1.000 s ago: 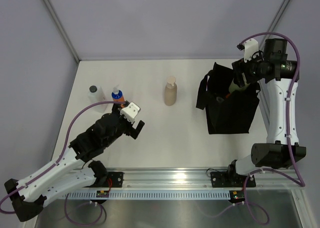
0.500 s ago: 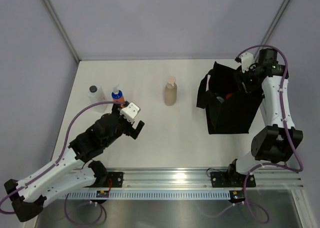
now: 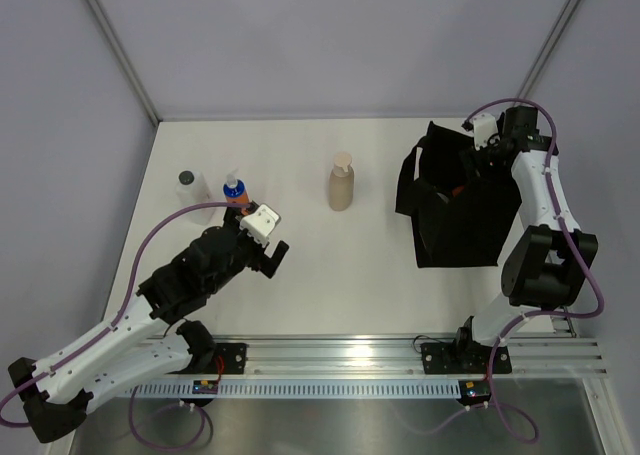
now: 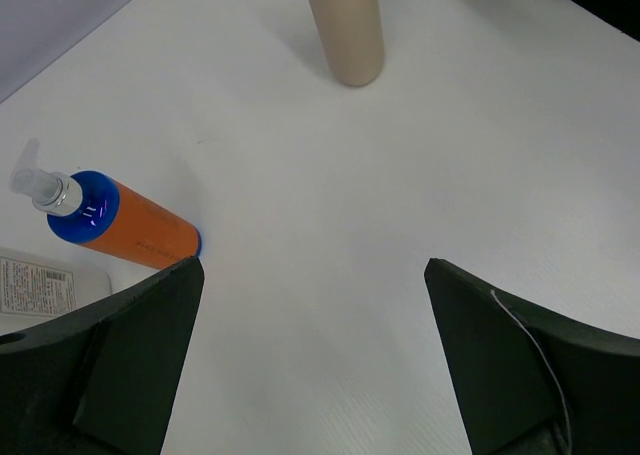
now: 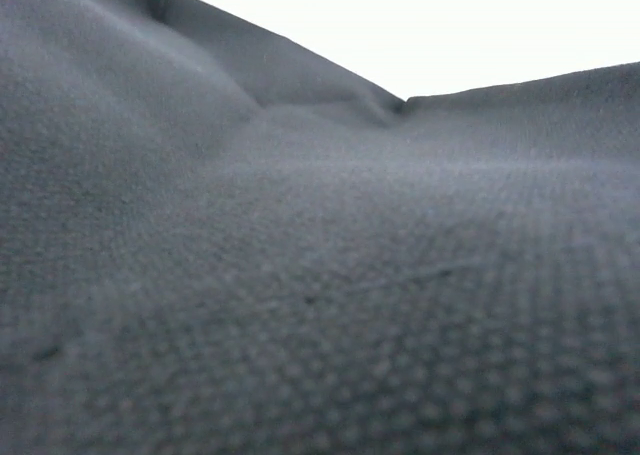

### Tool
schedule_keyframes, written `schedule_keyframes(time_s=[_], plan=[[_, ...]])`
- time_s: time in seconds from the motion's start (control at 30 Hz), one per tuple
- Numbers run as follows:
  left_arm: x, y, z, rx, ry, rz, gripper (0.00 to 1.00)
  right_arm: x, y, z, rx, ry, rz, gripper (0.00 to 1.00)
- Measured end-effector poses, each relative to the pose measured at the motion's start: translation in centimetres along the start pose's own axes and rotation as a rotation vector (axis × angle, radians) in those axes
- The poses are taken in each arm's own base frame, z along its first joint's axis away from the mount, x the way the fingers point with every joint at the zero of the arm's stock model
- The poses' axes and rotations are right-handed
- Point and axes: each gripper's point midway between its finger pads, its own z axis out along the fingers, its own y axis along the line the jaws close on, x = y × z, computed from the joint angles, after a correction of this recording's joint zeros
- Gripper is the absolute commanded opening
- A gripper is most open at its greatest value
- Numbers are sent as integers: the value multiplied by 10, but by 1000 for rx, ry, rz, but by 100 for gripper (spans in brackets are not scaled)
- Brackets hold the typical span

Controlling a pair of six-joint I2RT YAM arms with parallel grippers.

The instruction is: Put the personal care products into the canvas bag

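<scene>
My left gripper (image 3: 270, 259) is open and empty, well above the table just in front of an orange bottle with a blue cap (image 3: 235, 189). In the left wrist view the gripper (image 4: 315, 325) shows bare table between its fingers (image 4: 130, 365), with the orange bottle (image 4: 115, 227) at the upper left. A tan pump bottle (image 3: 341, 183) stands mid-table and also shows in the left wrist view (image 4: 345, 30). A clear bottle with a grey cap (image 3: 188, 186) stands at the left. The black canvas bag (image 3: 462, 225) sits at the right. My right gripper (image 3: 478, 161) reaches into its mouth, its fingers hidden. The right wrist view shows mostly black fabric (image 5: 300, 275).
Something orange (image 3: 455, 188) shows inside the bag's opening. A label of the clear bottle (image 4: 38, 283) shows at the left edge of the left wrist view. Grey walls close the table at the back and both sides. A metal rail (image 3: 350, 355) runs along the near edge.
My right arm has swung its wrist down and inward to the bag's mouth. The left arm and the bottles on the table have not moved.
</scene>
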Motion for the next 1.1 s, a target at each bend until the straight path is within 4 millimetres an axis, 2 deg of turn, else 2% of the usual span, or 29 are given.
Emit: schedule_keyframes(time_s=[0.17, 0.33, 0.53, 0.97, 1.03, 1.1], plan=[[0, 0, 0, 0, 0, 0, 99, -4, 1, 2, -4, -27, 6, 78], [0, 0, 0, 0, 0, 0, 99, -7, 6, 2, -31, -46, 19, 88], [1, 0, 1, 0, 3, 1, 99, -9, 22, -8, -102, -56, 39, 93], [1, -1, 1, 1, 6, 1, 99, -62, 48, -100, -197, -272, 19, 95], [1, -1, 1, 2, 6, 1, 99, -69, 50, -112, -208, -295, 20, 100], [1, -1, 1, 3, 6, 0, 99, -75, 51, -121, -211, -316, 20, 99]])
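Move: Deep in the canvas bag, the right hand has the green bottle between its fingers, the bottle's middle some 5 cm below and 2 cm left of the hand. The bag's middle is about 5 cm left and 3 cm back, slightly lower; inside, an orange bottle lies roughly 8 cm left and 8 cm down, level with the hand forward-back. From the idle left hand, the green bottle is about 18 cm ahead, 49 cm right and 11 cm lower. Opening its fingers wider around the green bottle, the right hand lets go of it while easing left at the bottom, then climbs about 13 cm to the bag's mouth. It drifts some 7 cm left and 3 cm back on the way, the wrist rolling its left side up and lifting the fingertips a little, roughly 20 degrees in all. ##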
